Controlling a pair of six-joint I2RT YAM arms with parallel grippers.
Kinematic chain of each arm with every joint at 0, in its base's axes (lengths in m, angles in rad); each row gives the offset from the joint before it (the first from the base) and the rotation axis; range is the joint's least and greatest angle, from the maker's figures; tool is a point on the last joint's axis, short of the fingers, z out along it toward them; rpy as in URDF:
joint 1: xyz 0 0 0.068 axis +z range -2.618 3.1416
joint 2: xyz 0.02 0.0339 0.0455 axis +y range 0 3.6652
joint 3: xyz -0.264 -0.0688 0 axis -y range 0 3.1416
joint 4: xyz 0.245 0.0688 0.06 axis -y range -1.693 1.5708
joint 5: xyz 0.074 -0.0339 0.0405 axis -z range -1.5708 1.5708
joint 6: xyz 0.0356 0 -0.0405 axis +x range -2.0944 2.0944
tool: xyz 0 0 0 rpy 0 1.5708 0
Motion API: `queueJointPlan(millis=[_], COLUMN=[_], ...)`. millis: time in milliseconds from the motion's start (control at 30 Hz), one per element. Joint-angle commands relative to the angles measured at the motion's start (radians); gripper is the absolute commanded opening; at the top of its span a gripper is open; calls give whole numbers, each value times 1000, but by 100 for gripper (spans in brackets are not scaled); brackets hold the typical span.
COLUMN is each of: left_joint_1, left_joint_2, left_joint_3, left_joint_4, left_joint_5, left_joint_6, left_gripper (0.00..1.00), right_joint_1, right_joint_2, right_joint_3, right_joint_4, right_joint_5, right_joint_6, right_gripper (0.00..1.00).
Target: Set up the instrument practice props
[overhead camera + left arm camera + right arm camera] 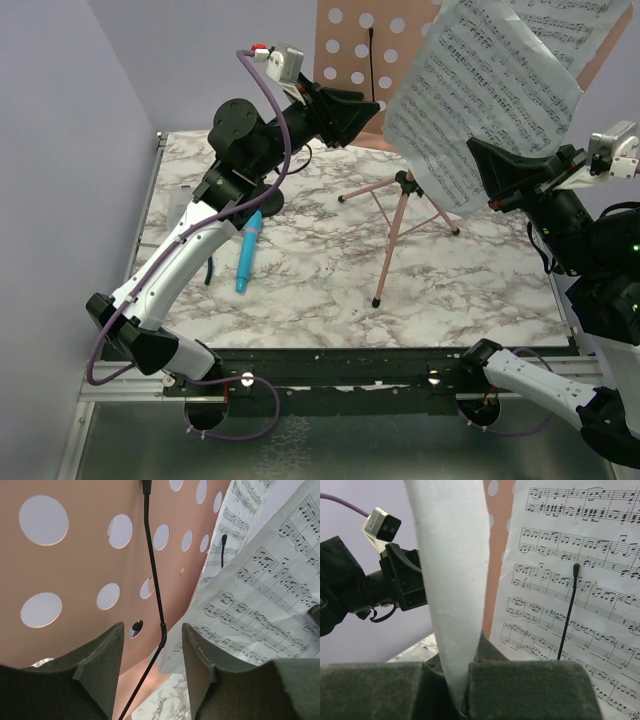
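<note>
The pink music stand [352, 45] rises at the back on its tripod legs [398, 225]. My right gripper [482, 158] is shut on the lower edge of a white sheet-music page [480, 100], which curls up from the jaws [452, 570]. A second page [580, 580] rests on the pink panel behind a thin black wire [568, 610]. My left gripper [152, 645] is open close to the hole-punched panel [75, 565], with another black wire arm [161, 630] standing between its fingers untouched. The blue toy microphone [247, 256] lies on the table. A black round base [270, 203] peeks from under the left arm.
The marble tabletop [320, 280] ends at a black rail near the arm bases. A lavender wall closes the left side and back. My left arm's purple cable [285, 130] loops over the table's left part.
</note>
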Motion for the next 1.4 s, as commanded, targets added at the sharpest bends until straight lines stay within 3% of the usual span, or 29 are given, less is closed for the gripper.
queueJointPlan(millis=[0, 867, 1367], left_joint_1=[-12, -28, -38], left_joint_2=[25, -5, -44], left_joint_3=[42, -17, -93], left_joint_4=[31, 64, 168], left_joint_5=[14, -21, -7], left_joint_6=[-3, 3, 26], left_gripper=[47, 0, 0], right_joint_1=[6, 6, 6], right_joint_2=[28, 175, 263], right_joint_3=[33, 157, 222], right_joint_4=[1, 6, 16], right_joint_5=[21, 59, 55], right_joint_6=[-24, -26, -22], right_gripper=[0, 0, 1])
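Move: The bend of the stand's left page holder, a thin black wire, lies just off the left hand's open fingertips, about 2 cm to the right, 1 cm ahead and level. The left edge of the music sheet held by the right hand hangs some 3 cm to the right of the left hand, level with it. From the right hand that bend is roughly 5 cm ahead and 10 cm left at its height; the right page holder stands about 8 cm straight ahead, 4 cm higher. The left fingers close on the left page holder's bend and pinch the wire between their tips after easing about 1.5 cm right onto it, then hold it nearly still. Meanwhile the right hand, still gripping the sheet's lower edge, carries it some 6 cm forward and nearly 4 cm left, bringing the sheet's left edge in behind the wire. ##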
